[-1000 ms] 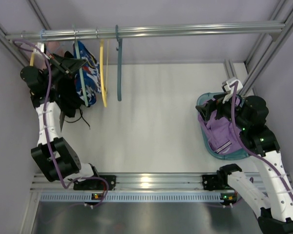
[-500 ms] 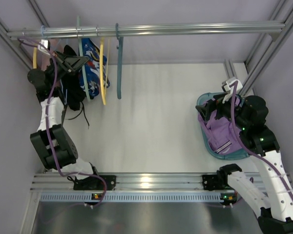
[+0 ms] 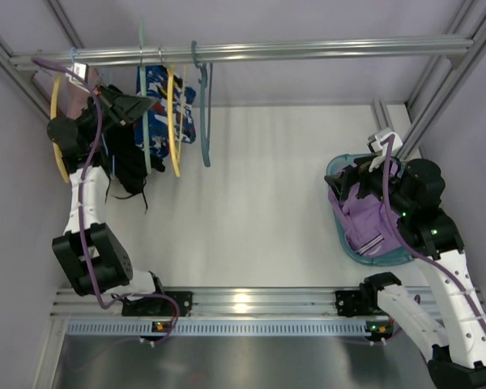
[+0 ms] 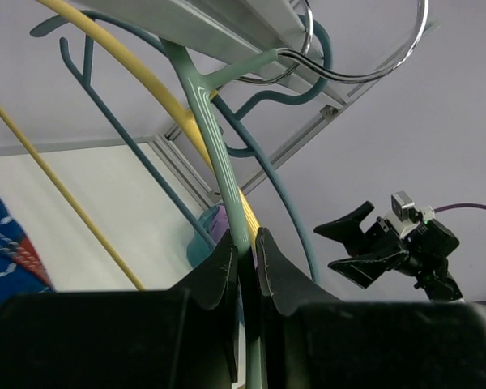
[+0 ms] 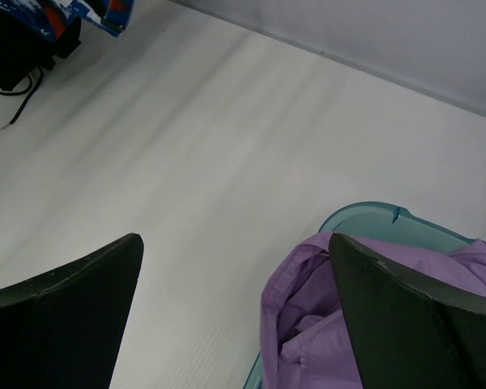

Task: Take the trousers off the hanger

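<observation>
The mint-green hanger (image 3: 143,121) hangs by its hook from the rail (image 3: 308,49). The blue patterned trousers (image 3: 157,113) are draped on it. My left gripper (image 3: 128,106) is shut on the hanger's arm, well away from the hook. In the left wrist view the fingers (image 4: 245,243) pinch the mint-green arm, and a corner of the trousers (image 4: 4,243) shows at the lower left. My right gripper (image 3: 352,177) is open and empty over the basket, far from the hanger. In the right wrist view (image 5: 233,239) its jaws stand wide apart, and the trousers (image 5: 65,12) show at the top left.
Two yellow hangers (image 3: 172,121) (image 3: 55,138) and a slate-blue hanger (image 3: 202,105) hang on the same rail. A black garment (image 3: 130,166) hangs by my left arm. A teal basket (image 3: 340,166) holds purple cloth (image 3: 364,219) at the right.
My left gripper has moved up and right with the mint-green hanger. The trousers shifted right with it. The yellow and slate-blue hangers have swung. The right arm has not moved.
</observation>
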Available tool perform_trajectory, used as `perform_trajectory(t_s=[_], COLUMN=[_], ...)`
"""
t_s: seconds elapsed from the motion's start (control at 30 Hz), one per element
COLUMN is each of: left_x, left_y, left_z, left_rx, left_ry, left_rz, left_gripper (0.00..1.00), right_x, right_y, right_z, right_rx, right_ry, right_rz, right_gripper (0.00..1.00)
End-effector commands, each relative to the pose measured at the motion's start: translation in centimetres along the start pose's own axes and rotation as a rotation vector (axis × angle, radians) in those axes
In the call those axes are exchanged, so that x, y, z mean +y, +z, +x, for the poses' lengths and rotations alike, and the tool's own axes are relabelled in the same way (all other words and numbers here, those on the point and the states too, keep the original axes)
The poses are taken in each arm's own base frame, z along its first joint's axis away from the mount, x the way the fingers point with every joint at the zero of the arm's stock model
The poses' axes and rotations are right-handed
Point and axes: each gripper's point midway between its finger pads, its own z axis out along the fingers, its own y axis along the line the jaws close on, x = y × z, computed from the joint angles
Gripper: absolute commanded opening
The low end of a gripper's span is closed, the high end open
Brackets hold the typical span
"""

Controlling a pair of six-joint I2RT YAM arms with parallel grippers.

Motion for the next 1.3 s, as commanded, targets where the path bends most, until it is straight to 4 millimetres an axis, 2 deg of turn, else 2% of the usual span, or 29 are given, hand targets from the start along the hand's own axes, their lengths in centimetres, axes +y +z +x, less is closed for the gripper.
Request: perform_trajectory(t_s=[0.0,0.17,0.2,0.27,0.3,0.5,0.57,0.6,0.77,0.93,0.97,1.0,1.17,1.27], left_x=[-15.2,-16.1,-15.1,-15.5,-14.8,-14.6,-13.8,-13.4,-14.0,-15.7,-16.8,-16.2,-16.8,-17.0], left_y=[-0.6,-1.0,-1.0,-1.4,-1.5,-2.3,-2.5,-2.6,-3.3,-4.6,-4.9,-5.2,-6.1,-6.4], left_z=[-2.0,-2.1,-2.3,-2.0,-2.0,-1.2,-0.7,-0.3,3.0,6.7,7.4,8.0,10.1,11.1], left_rx=[-0.183,-0.209,-0.209,-0.222,-0.222,-0.255,-0.26,-0.252,-0.194,-0.126,-0.121,-0.111,-0.075,-0.059], left_ry=[0.757,0.775,0.73,0.707,0.65,0.479,0.372,0.316,0.15,0.156,0.205,0.161,0.123,0.058], left_rz=[0.248,0.155,0.101,0.069,0.031,-0.057,-0.091,-0.097,-0.067,-0.053,-0.043,-0.075,-0.127,-0.159], left_gripper=[0.0,0.0,0.0,0.0,0.0,0.0,0.0,0.0,0.0,0.0,0.0,0.0,0.0,0.0], right_x=[0.0,0.1,0.1,0.1,0.1,0.1,0.1,0.1,0.0,0.1,0.1,0.2,0.7,2.3], right_y=[-0.1,-0.2,-0.2,-0.3,-0.3,-0.1,-0.1,0.0,0.0,-0.2,-0.2,-0.1,-0.2,-0.5], right_z=[-1.0,-1.1,-1.2,-1.3,-1.2,-1.3,-1.4,-1.5,-1.6,-1.8,-1.7,-1.6,-1.9,-2.4], right_rx=[-0.034,-0.038,-0.04,-0.043,-0.041,-0.039,-0.04,-0.042,-0.042,-0.048,-0.045,-0.044,-0.048,-0.07], right_ry=[-0.03,-0.03,-0.03,-0.033,-0.032,-0.036,-0.036,-0.038,-0.043,-0.051,-0.05,-0.053,-0.055,-0.064], right_rz=[0.002,-0.002,-0.004,-0.001,0.001,-0.005,-0.007,-0.008,-0.008,-0.011,-0.011,-0.016,-0.041,-0.134], right_gripper=[0.99,0.99,0.99,1.0,0.99,0.99,1.0,0.99,0.99,0.99,0.99,0.99,1.0,0.99])
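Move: At the rail, the left hand already grips the green hanger. The trousers hanging from it have their middle about 6 cm ahead, 3 cm right and 14 cm below that hand. The rail runs some 10 cm ahead, straight in line, 7 cm higher; from the hand, the yellow hanger hangs roughly 8 cm ahead and 6 right, the blue-grey one 8 ahead and 13 right. From the idle right hand, the trousers lie about 26 cm ahead and 49 left. Drawing the green hanger back from the rail towards the base, the left hand travels about 18 cm, slowly at first and then faster, drifting some 6 cm right at nearly constant height. Its fingers keep their pinch on the hanger, the wrist turning slightly counter-clockwise and tipping down about 10 degrees. ##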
